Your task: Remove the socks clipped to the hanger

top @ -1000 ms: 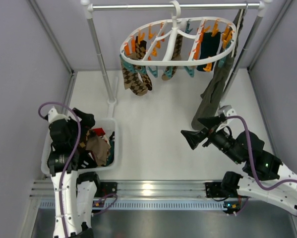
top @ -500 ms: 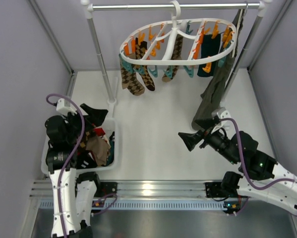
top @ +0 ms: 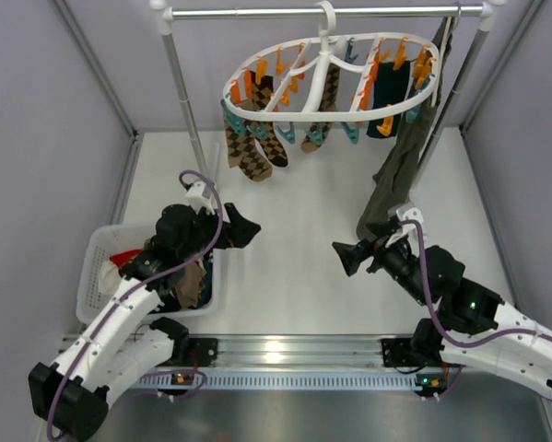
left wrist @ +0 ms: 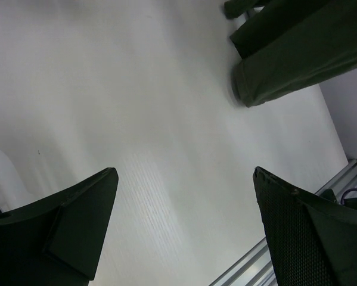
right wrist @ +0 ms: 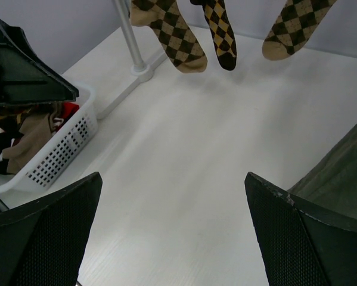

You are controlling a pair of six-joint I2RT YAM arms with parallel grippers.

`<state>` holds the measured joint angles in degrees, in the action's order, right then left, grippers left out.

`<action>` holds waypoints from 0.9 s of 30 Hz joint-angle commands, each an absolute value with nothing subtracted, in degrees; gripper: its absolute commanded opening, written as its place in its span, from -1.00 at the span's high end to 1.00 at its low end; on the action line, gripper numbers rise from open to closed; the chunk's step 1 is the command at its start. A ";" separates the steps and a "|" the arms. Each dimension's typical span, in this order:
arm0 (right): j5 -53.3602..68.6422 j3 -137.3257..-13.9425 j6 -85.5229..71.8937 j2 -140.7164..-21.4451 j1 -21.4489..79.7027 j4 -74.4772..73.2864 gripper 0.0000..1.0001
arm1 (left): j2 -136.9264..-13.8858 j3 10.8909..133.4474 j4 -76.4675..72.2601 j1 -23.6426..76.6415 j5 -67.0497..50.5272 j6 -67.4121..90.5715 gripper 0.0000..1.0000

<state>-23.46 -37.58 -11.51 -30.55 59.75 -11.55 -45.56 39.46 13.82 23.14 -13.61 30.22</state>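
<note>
The white oval hanger [top: 323,66] hangs by its hook from the rail at the back, with orange and teal clips along its bars. Clipped to it are brown-and-tan argyle socks [top: 249,153] on the left, another argyle sock [top: 326,103] in the middle and a dark teal sock [top: 387,96] on the right. The right wrist view shows three argyle toes [right wrist: 173,37] hanging above the table. My left gripper [top: 243,227] is open and empty, just right of the basket. My right gripper [top: 346,257] is open too, high over the table and pointing left. Both are well below the socks.
A white mesh basket [top: 97,254] holding clothes sits at the near left, also seen in the right wrist view [right wrist: 60,149]. An olive-green garment [top: 400,171] hangs from the rail's right end down to the table. The rack's left pole [top: 189,112] stands behind the basket.
My left arm has swung from over the basket out to the right, over the table. My right gripper has crept slightly left. Both grippers stay open.
</note>
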 commanded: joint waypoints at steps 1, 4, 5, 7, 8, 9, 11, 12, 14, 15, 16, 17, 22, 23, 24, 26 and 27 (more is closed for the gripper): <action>-27.07 -37.00 -10.55 -28.22 59.33 -8.96 -0.99 | -47.89 38.41 3.17 25.48 -8.70 29.71 -0.97; -27.86 -36.48 -10.63 -27.16 59.24 -8.88 -0.99 | -50.44 38.58 1.85 26.10 -8.96 29.36 -0.97; -28.04 -36.47 -10.55 -26.98 59.24 -8.96 -0.99 | -50.54 38.58 1.15 26.28 -9.05 29.18 -0.97; -28.39 -36.39 -10.55 -26.89 59.24 -9.14 -0.99 | -50.54 38.23 0.53 26.63 -9.40 28.39 -0.97; -28.48 -36.30 -10.63 -26.89 59.24 -9.23 -0.99 | -50.45 38.15 0.61 26.63 -9.67 28.04 -0.97; -28.65 -36.30 -10.55 -26.98 59.24 -9.32 -0.99 | -50.28 38.32 0.53 26.63 -9.67 27.78 -0.97; -28.74 -36.21 -10.37 -26.98 59.24 -9.23 -0.99 | -50.19 38.76 0.62 26.72 -10.46 26.81 -0.97; -28.74 -36.21 -10.37 -26.98 59.24 -9.14 -0.99 | -50.19 38.93 0.53 26.63 -10.55 26.55 -0.97; -28.74 -36.12 -10.37 -27.07 59.24 -9.14 -0.99 | -50.36 39.37 0.62 26.63 -10.72 25.06 -0.97; -28.91 -36.12 -10.37 -27.07 59.24 -9.05 -0.99 | -50.54 39.55 -1.65 26.72 -11.16 24.35 -0.97; -29.09 -36.04 -10.28 -27.07 59.24 -9.05 -0.99 | -50.97 39.55 -2.19 26.63 -11.16 22.87 -0.97; -29.09 -36.04 -10.28 -27.07 59.24 -8.97 -0.99 | -51.24 39.72 -2.72 26.72 -11.42 22.07 -0.97; -29.36 -35.95 -10.20 -26.63 59.24 -8.96 -0.99 | -55.71 41.57 -4.92 26.63 -10.90 19.51 -0.97; -29.36 -35.77 -10.11 -26.63 59.24 -8.79 -0.99 | -57.55 41.83 -5.44 26.72 -10.99 19.51 -0.97; -29.36 -35.77 -10.11 -26.72 59.24 -8.70 -0.99 | -58.26 41.84 -6.15 26.72 -11.25 19.51 -0.97; -29.36 -35.77 -10.11 -26.80 59.24 -8.70 -0.99 | -60.54 41.66 -8.43 26.63 -11.86 19.34 -0.97; -29.44 -35.77 -10.11 -26.81 59.24 -8.70 -0.99 | -61.43 41.66 -9.39 26.63 -12.04 19.16 -0.97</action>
<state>-28.56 -35.97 -10.52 -27.27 59.75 -11.53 -59.53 39.66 -2.59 26.41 -10.72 21.04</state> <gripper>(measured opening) 0.993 0.985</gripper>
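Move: The pair of checkered socks at the left end of the round hanger hangs about 20 cm ahead of the left hand, 3 cm to its right, with its middle some 8 cm higher. The single checkered sock is level with the pair in reach but about 14 cm farther right. The laundry basket sits some 25 cm to the left hand's left, 3 cm back and 17 cm below. From the right hand, the pair lies roughly 21 cm ahead, 21 cm left and 3 cm up. Bring the empty left gripper forward about 5 cm and some 3 cm to the right towards the hanging pair of checkered socks, slowing midway and then speeding up again. Tip the fingers upward and roll the hand's left side up a little, about 10 degrees in all, jaws kept wide open. Let the open right hand ease about 2 cm to its right, then hold it there. ##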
